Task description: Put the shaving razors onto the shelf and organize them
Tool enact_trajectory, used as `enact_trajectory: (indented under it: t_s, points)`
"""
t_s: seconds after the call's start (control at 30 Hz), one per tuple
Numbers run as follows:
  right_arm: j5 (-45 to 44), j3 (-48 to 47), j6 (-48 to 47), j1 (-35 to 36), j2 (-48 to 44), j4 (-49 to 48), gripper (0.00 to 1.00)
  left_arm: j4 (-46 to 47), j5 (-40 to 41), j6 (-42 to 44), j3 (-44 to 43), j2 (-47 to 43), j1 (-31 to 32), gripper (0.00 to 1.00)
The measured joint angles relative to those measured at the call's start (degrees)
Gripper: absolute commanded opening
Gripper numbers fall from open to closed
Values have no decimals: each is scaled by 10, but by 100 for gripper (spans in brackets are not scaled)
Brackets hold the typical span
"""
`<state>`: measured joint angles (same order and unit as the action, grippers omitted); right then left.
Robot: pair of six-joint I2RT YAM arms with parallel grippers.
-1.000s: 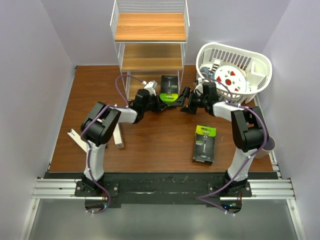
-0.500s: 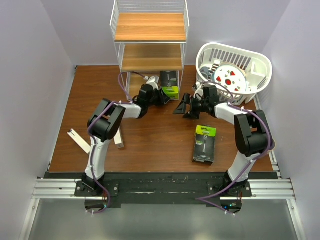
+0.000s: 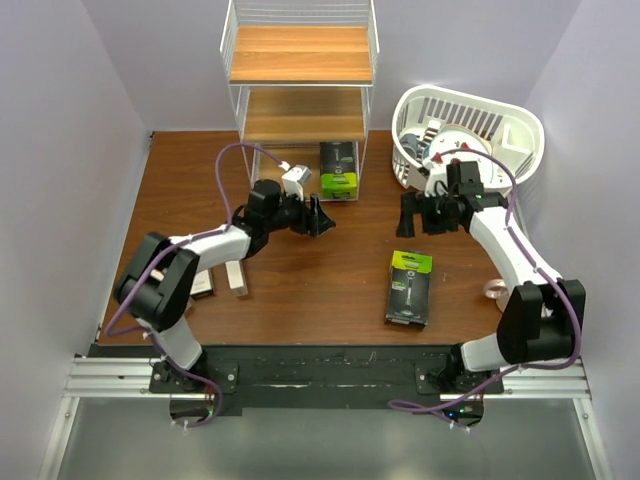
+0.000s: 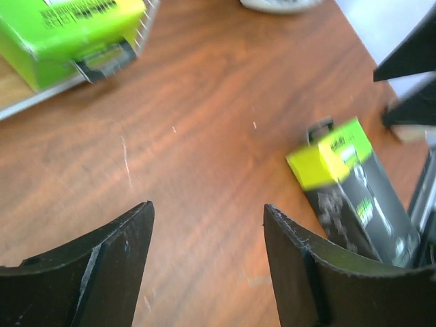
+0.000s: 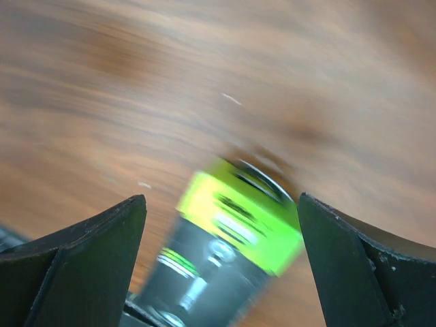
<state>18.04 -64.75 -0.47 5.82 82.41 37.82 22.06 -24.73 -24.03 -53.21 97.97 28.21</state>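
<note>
One black razor pack with a lime-green end lies on the bottom tier of the white wire shelf. A second such pack lies flat on the table. My left gripper is open and empty over bare wood, just in front of the shelf. Above the table pack's green end hovers my right gripper, open and touching nothing. A slim white carton lies by the left arm, with another partly hidden under it.
A white slatted basket with round items stands at the back right, close behind my right arm. A cup peeks out beside the right forearm. Purple walls close in the table on the left, the right and the back.
My left gripper opened, left the black and green pack on the shelf's bottom tier and drew back to the left. My right arm swung right, away from the shelf.
</note>
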Motion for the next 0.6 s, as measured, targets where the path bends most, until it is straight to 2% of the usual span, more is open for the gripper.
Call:
enact_trajectory:
  t_s: [0.2, 0.33, 0.43, 0.53, 0.6]
  points:
    - [-51, 54, 24, -20, -11, 79, 96, -52, -30, 59, 64, -86, 0, 71]
    - [-50, 53, 31, -17, 28, 94, 71, -86, -41, 91, 95, -143, -1, 70]
    - [-38, 52, 28, -10, 76, 93, 67, -100, -50, 105, 113, -178, -15, 68]
    - [-23, 19, 24, 21, 122, 104, 64, -103, -65, 106, 126, -203, -64, 67]
    - [-14, -20, 11, 68, 156, 97, 64, -106, -67, 105, 128, -213, -112, 66]
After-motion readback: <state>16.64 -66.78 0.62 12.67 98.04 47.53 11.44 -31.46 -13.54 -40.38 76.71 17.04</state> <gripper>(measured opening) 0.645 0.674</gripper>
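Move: The standing-free razor box on the table has its middle about 15 cm back from the right hand, 3 cm to its right and 10 cm below; its green end is nearest. From the right hand, the already shelved razor box is roughly 15 cm ahead and 16 cm left, 7 cm lower, and the laundry basket some 21 cm ahead and 19 cm right, 5 cm lower. From the left hand, the table razor box lies about 14 cm back, 21 cm right and 9 cm below. Sink the right gripper about 8 cm while drawing it back some 6 cm onto the razor box's green end, tipping the fingers roughly 25 degrees nearer to vertical. Close them partway around that end, then sweep left about 5 cm with a finger against its right side. Back the open left gripper away from the shelf, then swing it left, about 9 cm in all. ##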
